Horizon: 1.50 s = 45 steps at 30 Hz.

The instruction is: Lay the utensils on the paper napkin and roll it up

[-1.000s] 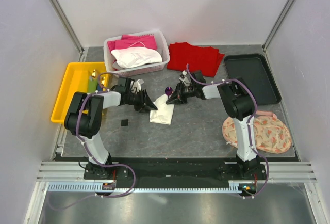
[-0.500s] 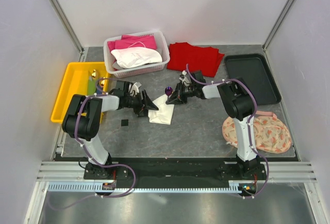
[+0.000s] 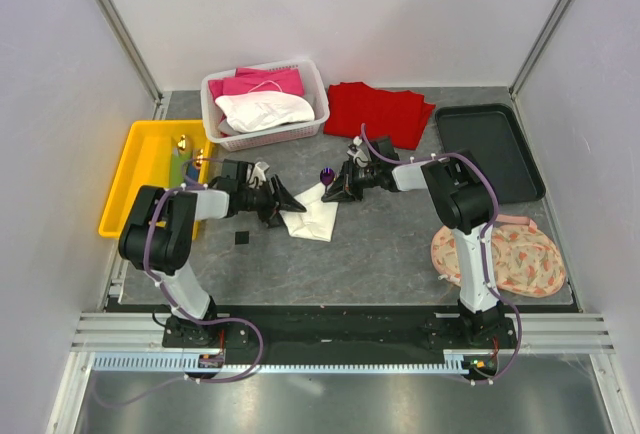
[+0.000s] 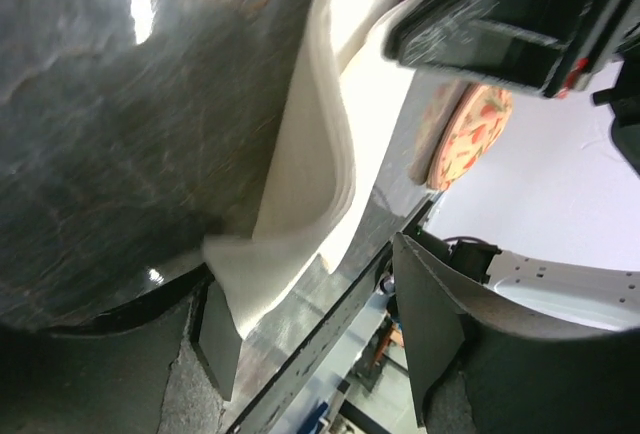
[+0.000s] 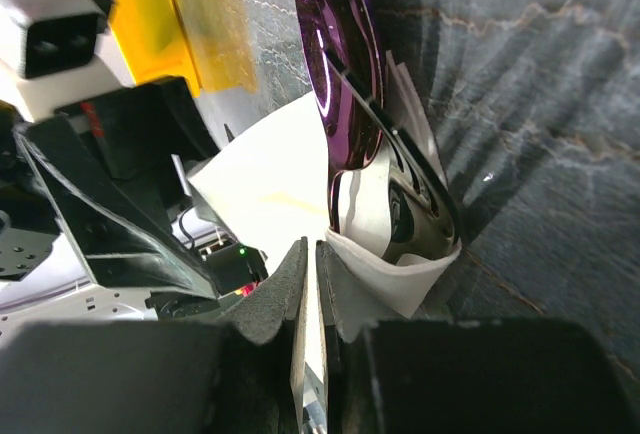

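The paper napkin [image 3: 316,216] lies partly folded in the middle of the table, between both grippers. A purple utensil [image 3: 326,175] rests at its far edge; in the right wrist view its shiny purple bowl [image 5: 335,84] sticks out past a fold of the napkin [image 5: 255,189]. My right gripper [image 3: 334,192] [image 5: 312,264] is shut on a thin edge of the napkin. My left gripper [image 3: 288,204] [image 4: 320,344] stands open at the napkin's left side, and a napkin corner [image 4: 250,264] lies against one finger. More utensils [image 3: 186,159], green with gold ends, lie in the yellow tray [image 3: 135,169].
A white basket [image 3: 312,79] with pink and white fabric stands at the back, and a red cloth [image 3: 380,112] lies beside it. A black tray [image 3: 488,149] is at the back right, a patterned round mat [image 3: 510,254] at the near right. A small black square [image 3: 242,238] lies near the left arm.
My left gripper's jaws have opened wider and let the napkin's left edge go. The left arm has shifted slightly left. The right arm has not moved.
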Tool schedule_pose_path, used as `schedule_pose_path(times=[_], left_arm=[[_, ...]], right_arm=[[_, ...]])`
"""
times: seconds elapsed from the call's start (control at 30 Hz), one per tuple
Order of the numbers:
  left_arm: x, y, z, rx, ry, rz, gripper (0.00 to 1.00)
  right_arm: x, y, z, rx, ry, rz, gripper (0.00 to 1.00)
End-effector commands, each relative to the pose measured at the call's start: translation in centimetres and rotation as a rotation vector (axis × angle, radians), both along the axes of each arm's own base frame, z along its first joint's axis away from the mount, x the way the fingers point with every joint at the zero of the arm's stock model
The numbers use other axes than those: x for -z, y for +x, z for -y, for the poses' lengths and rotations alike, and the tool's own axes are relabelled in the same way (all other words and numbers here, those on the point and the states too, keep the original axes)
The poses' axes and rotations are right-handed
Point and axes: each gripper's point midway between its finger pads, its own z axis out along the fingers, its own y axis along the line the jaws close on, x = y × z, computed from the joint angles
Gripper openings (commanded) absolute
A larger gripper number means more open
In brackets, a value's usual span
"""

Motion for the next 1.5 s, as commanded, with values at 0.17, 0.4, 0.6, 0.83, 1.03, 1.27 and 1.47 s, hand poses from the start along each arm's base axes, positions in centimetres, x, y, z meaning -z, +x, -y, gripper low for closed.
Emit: schedule_pose_path(times=[0.17,0.4,0.6,0.83,1.03,1.27,1.47], left_arm=[[-3.5,3.3,1.4,0.024,-0.052,0.135,0.24],[-4.4,3.0,3.3,0.094,-0.071,0.151,0.07],[-4.5,3.0,5.2,0.125,-0.084,0.146,0.05],[-2.5,2.3,7.2,0.153,-0.077,0.093,0.05],[-1.7,1.8,8.5,0.175,-0.071,0.102,0.06],[2.5,1.4,6.8,0.13,0.115,-0.011,0.09],[3.5,1.7,5.8,0.133,0.205,-0.013,0.11]], right_arm=[[5.4,0.0,1.7,0.064,-0.168,-0.033,0.14],[5.7,0.0,1.8,0.069,-0.179,-0.036,0.13],[5.7,-0.2,1.7,0.068,-0.187,-0.036,0.13],[5.7,-0.3,1.4,0.066,-0.188,-0.038,0.13],[5.8,-0.4,1.5,0.065,-0.192,-0.038,0.13],[5.0,-0.4,1.1,0.056,-0.176,-0.027,0.13],[3.7,0.0,0.9,0.045,-0.167,-0.005,0.15]])
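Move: Right between the left hand's open fingers is the loose left edge of the paper napkin, whose middle lies about 5 cm to the right, 2 cm back and 2 cm below. From this hand the purple spoon's bowl is some 8 cm ahead and 8 cm to the right, and the black square 7 cm back and 11 cm to the left. For the right hand, already shut on the napkin, its middle is about 4 cm back and 3 cm to the left. Closing on the napkin's left edge while rising and edging forward about 2.5 cm, the left hand then carries the pinched paper some 7 cm to the right, over towards the right hand, and sinks about 5 cm from its highest point, turning roughly 10 degrees clockwise. The right hand stays in place and keeps its pinch beside the utensils. ##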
